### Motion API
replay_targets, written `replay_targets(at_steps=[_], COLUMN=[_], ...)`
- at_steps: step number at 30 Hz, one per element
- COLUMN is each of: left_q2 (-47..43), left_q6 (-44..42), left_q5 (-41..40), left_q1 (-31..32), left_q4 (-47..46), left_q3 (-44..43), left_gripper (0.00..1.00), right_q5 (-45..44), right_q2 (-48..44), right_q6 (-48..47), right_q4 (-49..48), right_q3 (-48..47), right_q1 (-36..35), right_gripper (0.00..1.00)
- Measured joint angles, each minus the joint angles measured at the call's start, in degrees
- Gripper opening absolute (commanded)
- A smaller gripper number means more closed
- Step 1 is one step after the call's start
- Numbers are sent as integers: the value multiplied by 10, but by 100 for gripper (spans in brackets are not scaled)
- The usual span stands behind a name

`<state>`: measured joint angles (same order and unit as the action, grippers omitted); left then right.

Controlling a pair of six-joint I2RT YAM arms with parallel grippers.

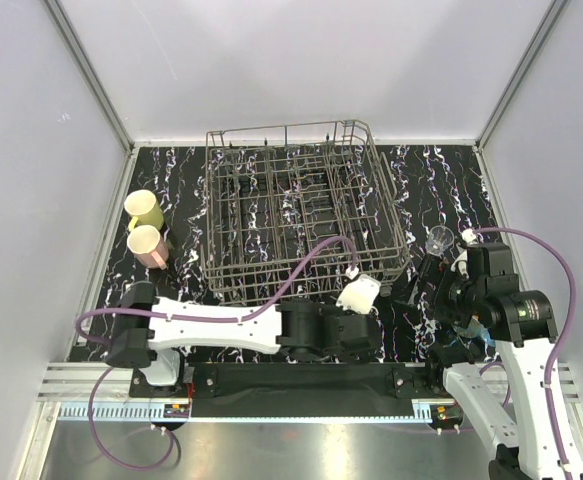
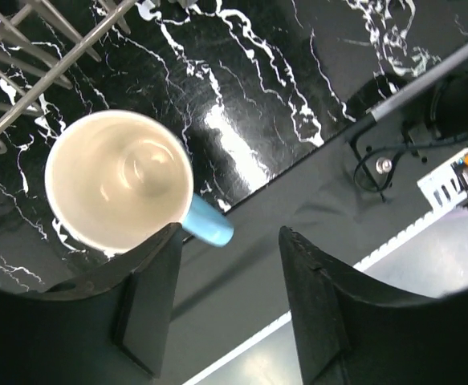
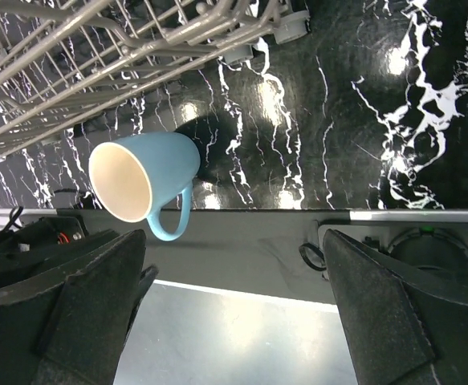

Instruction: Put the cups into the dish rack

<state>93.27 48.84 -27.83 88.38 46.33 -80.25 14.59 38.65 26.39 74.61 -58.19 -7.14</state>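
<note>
A light blue mug (image 2: 120,180) with a cream inside stands upright on the black marbled table, just off the near right corner of the dish rack (image 1: 301,215). My left gripper (image 2: 230,233) hangs open above it. Its left fingertip sits at the mug's rim and the blue handle (image 2: 209,224) points into the mouth of the gap. From the right wrist the same mug (image 3: 149,180) appears ahead and left of my open, empty right gripper (image 3: 234,237). A yellow mug (image 1: 144,209) and a pink mug (image 1: 147,245) stand left of the rack. A clear glass (image 1: 439,238) stands to its right.
The rack's wire wall (image 2: 25,36) is close beside the mug, and a rack wheel (image 3: 290,24) shows above it from the right wrist. A black mat and a metal rail (image 1: 301,385) run along the near edge. White walls enclose the table.
</note>
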Motion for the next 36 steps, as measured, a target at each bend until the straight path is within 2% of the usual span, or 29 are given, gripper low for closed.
replay_targets(at_steps=[6, 14, 26, 31, 34, 36], left_q2=[58, 97, 121, 132, 138, 138], left_q6=[25, 40, 52, 52, 52, 52], left_q5=[-5, -5, 0, 4, 5, 4], left_q1=[-22, -45, -48, -49, -50, -50], left_q4=[25, 49, 39, 32, 31, 30], left_q3=[-52, -54, -48, -45, -43, -37], left_gripper=[50, 50, 38, 31, 20, 7], right_q5=[-16, -28, -31, -31, -31, -31], right_q2=[-15, -25, -24, -24, -24, -24], right_q6=[3, 5, 4, 4, 4, 4], right_q4=[17, 20, 20, 20, 20, 20], right_q3=[-5, -9, -12, -13, -13, -13], right_q1=[0, 0, 0, 0, 0, 0], right_gripper=[100, 100, 100, 100, 100, 100])
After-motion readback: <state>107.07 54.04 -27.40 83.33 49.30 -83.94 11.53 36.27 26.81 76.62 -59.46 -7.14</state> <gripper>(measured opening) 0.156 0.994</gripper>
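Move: The blue cup I'm after stands about 6 cm ahead of my left hand and 3 cm to its left, its middle some 11 cm lower, with its handle pointing back towards me. The dish rack begins just beyond the cup, its middle roughly 34 cm ahead and 7 cm left; a clear glass stands about 26 cm ahead and 26 cm right. From my idle right hand, the cup is some 19 cm left, 5 cm back and 14 cm below. I bring my left hand about 3 cm forward to the cup's near right rim beside the handle while sinking, then go straight on down, about 7 cm in all, turning it some 10 degrees counter-clockwise with its left side rising. My half-open fingers straddle the wall, one inside the cup and one outside, and close most of the way to pinch it. ##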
